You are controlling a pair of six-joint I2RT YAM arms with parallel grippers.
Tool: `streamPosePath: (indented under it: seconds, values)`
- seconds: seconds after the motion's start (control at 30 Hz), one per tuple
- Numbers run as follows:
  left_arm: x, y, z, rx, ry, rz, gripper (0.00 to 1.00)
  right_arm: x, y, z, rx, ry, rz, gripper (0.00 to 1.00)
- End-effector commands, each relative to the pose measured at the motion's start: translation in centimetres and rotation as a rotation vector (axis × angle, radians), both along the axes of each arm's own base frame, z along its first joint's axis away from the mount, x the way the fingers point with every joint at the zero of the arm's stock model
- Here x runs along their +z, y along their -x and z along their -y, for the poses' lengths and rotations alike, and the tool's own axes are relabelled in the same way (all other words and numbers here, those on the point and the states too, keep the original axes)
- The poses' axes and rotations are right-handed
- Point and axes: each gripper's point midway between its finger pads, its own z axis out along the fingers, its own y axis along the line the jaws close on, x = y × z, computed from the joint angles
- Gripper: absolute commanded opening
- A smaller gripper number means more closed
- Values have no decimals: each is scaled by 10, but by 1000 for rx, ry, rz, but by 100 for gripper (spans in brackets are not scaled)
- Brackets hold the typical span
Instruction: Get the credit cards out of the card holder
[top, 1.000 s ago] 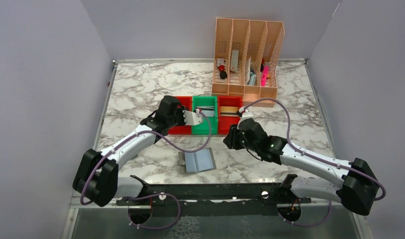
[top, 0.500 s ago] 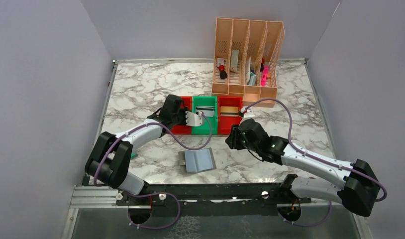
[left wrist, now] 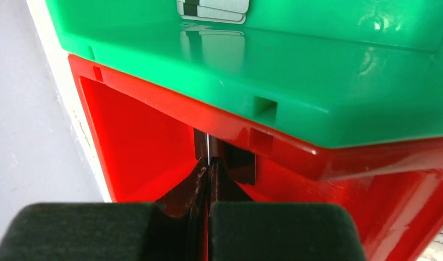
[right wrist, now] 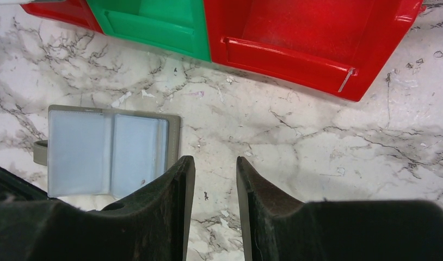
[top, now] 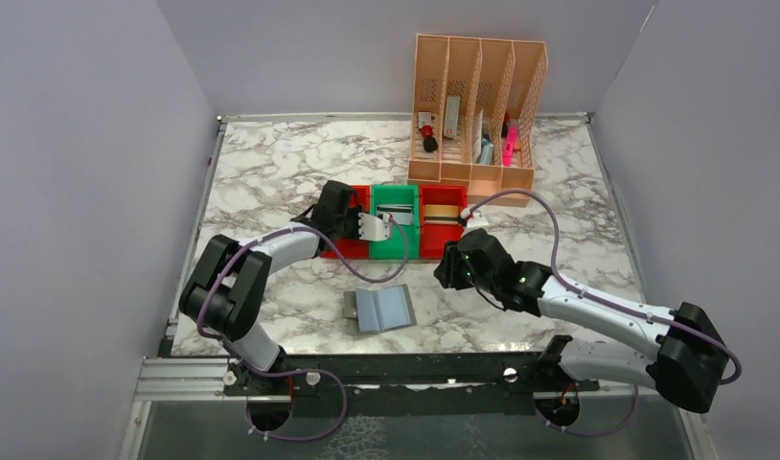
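Note:
The grey card holder (top: 381,309) lies open and flat on the marble near the front, and its light blue pockets (right wrist: 108,152) show no cards. My left gripper (top: 353,225) is shut on a black credit card (left wrist: 233,163), held edge-on inside the left red bin (left wrist: 132,125). Two overlapping silver-grey cards lie in the green bin (top: 394,240). A gold-tan card (top: 444,213) lies in the right red bin (top: 444,240). My right gripper (right wrist: 215,168) hangs open over bare marble just right of the holder, with nothing between its fingers.
The three bins stand side by side in mid-table. A tall peach slotted organiser (top: 477,115) with small items stands behind them at the back right. Grey walls close in both sides. A metal rail runs along the table's left edge (top: 206,211).
The left arm's elbow has swung up and inward while its gripper stayed at the left red bin with the black card. The right gripper has barely shifted.

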Motion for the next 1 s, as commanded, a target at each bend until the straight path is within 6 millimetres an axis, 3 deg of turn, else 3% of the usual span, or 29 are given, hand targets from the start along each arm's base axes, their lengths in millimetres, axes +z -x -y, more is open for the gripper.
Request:
streamPosePath:
  seconds: [0.0, 0.23, 0.43, 0.57, 0.67, 0.97]
  values:
    - [5, -13, 7, -7, 13, 8, 0, -7, -2, 5, -13, 38, 2, 40]
    - [0, -9, 6, -16, 12, -6, 10, -8, -2, 4, -13, 41, -1, 40]
    - [1, -2, 6, -35, 22, -17, 28, -6, -3, 5, -16, 44, 3, 40]
    - [-1, -1, 4, -31, 13, -33, 34, -5, -4, 6, -19, 46, 8, 40]
    - [-2, 1, 2, -26, 6, -47, 47, -5, -3, 7, -21, 47, 7, 40]
    - [10, 1, 1, -13, 32, -25, 52, -2, -3, 7, -23, 40, 11, 40]
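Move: The left hand holds a thin card on edge just over the dark cards in the left red bin, which lie about 2 cm below and 1 cm to its right, neither ahead nor back. From the left hand, the white cards in the green bin lie about 10 cm right and 1 cm ahead, and the open card holder some 7 cm right and 21 cm back. From the idle right hand, the dark cards are roughly 16 cm ahead, 18 cm left and 7 cm down. The left hand sinks about 1 cm in the left red bin, opening halfway to let go of the card. ##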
